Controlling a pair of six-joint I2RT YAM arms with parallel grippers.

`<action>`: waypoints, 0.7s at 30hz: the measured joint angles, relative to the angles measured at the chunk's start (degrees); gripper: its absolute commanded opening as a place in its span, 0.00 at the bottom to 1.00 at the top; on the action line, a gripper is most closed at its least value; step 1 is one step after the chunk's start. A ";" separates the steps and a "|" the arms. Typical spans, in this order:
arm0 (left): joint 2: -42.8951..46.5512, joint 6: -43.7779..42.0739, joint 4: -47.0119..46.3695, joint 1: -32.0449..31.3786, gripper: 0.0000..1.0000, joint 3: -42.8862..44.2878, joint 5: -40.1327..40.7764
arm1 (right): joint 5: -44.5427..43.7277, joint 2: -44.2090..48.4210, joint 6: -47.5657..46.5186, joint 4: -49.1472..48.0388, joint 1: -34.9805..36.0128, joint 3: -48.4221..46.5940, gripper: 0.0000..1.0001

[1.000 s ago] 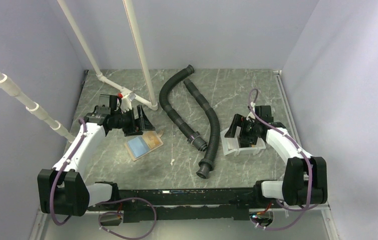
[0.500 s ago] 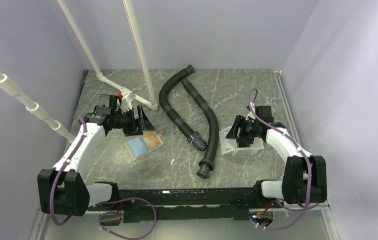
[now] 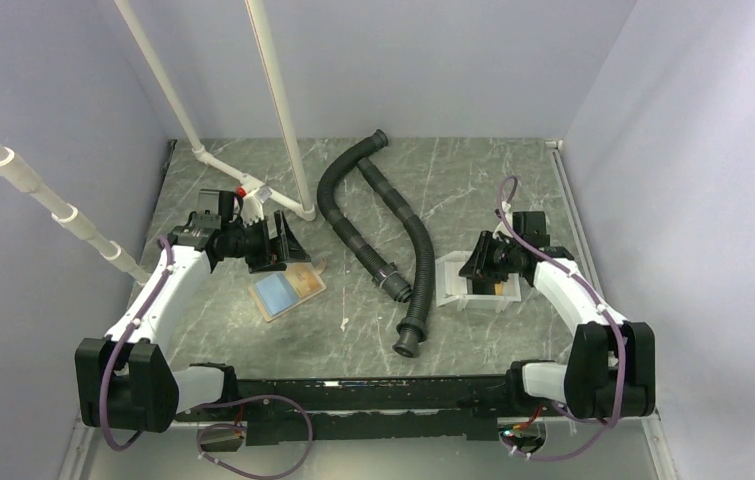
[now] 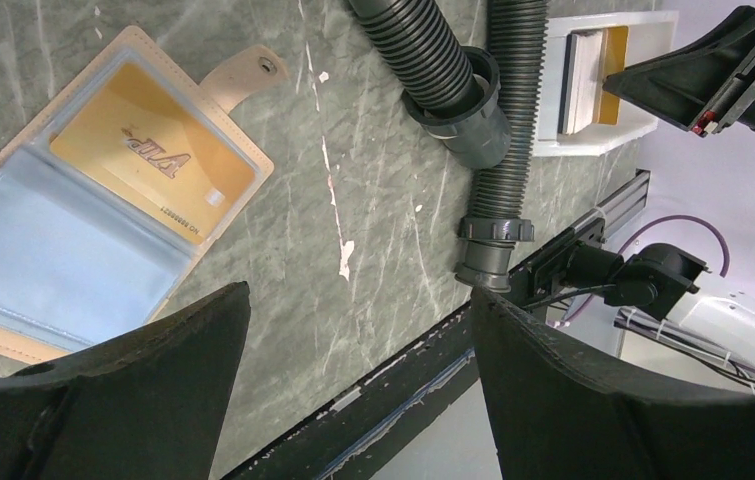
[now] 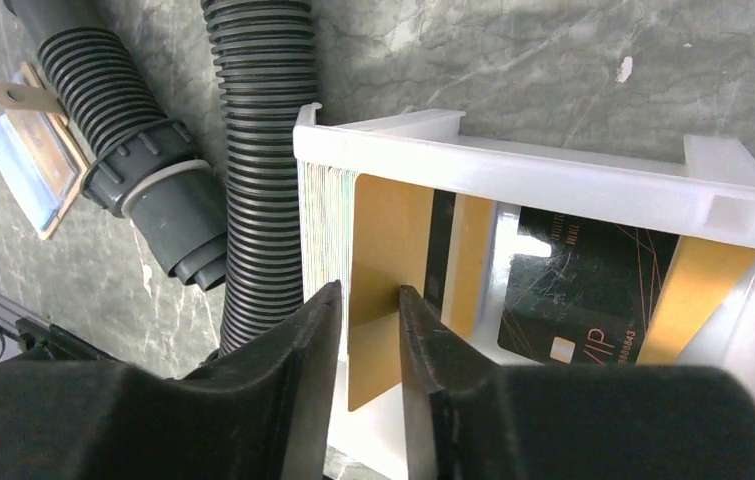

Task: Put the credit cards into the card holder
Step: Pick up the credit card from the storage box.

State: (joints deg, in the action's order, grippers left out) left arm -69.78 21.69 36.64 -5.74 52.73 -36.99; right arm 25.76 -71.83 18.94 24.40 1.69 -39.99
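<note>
The card holder (image 3: 288, 290) lies open on the table; in the left wrist view the card holder (image 4: 103, 210) shows a blue pocket and a gold card (image 4: 153, 165) inside. My left gripper (image 3: 288, 243) hovers just behind it, open and empty (image 4: 358, 295). Credit cards stand and lie in a white tray (image 5: 553, 180): an upright gold card (image 5: 383, 250), a stack on edge (image 5: 325, 230) and a black card (image 5: 583, 290). My right gripper (image 5: 371, 295) straddles the upright gold card. Its jaws are narrow: one finger touches the card, and a slim gap shows at the other.
Two black corrugated hoses (image 3: 418, 260) lie between the card holder and the white tray (image 3: 453, 275), one right against the tray. White pipes (image 3: 283, 120) rise at the back left. A black rail (image 3: 373, 395) runs along the near edge.
The right jaws have narrowed from wide open around the gold card. The tray has shifted slightly left. The left arm has not moved.
</note>
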 measured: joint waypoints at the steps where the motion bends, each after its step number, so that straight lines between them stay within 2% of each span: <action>1: 0.00 0.00 0.00 0.00 0.86 0.00 -0.22 | -0.04 0.31 -0.04 0.00 0.00 0.02 0.25; 10: -0.07 0.00 -0.02 0.00 0.86 0.00 -0.68 | -2.23 2.01 -0.81 0.61 -0.11 0.00 0.00; 17: -0.50 0.20 0.11 0.00 0.83 0.00 0.87 | -6.93 6.08 -0.79 4.00 0.57 -1.33 0.00; 21: -1.40 1.66 1.64 -0.02 0.81 0.00 7.45 | -13.86 8.70 -0.83 9.55 4.15 -8.37 0.00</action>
State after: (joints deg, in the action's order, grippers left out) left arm -71.18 23.35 38.28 -5.76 52.73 -29.54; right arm 11.90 -63.13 18.11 33.95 5.85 -48.36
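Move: The gold credit card leans against the white cards in the storage box. Its upper edge is between the right hand's open fingers, the card's middle about 1 cm ahead, level sideways and 2 cm below. The white cards stand some 3 cm left of this hand and the black card lies 6 cm right, both 1 cm ahead; the dark hose runs some 9 cm left, 1 cm ahead. From the left hand the card is about 35 cm right, roughly level fore and aft, 10 cm lower. Easing about 2 cm to its right as its fingers close, the right hand pinches the gold card's upper edge, then rises about 6 cm out of the storage box at growing speed, the wrist turning some 15 degrees so the fingertips swing forward and right. Late on, the empty left hand, fingers still open, starts sinking and leftward, about 2.5 cm in all, towards the card holder. ##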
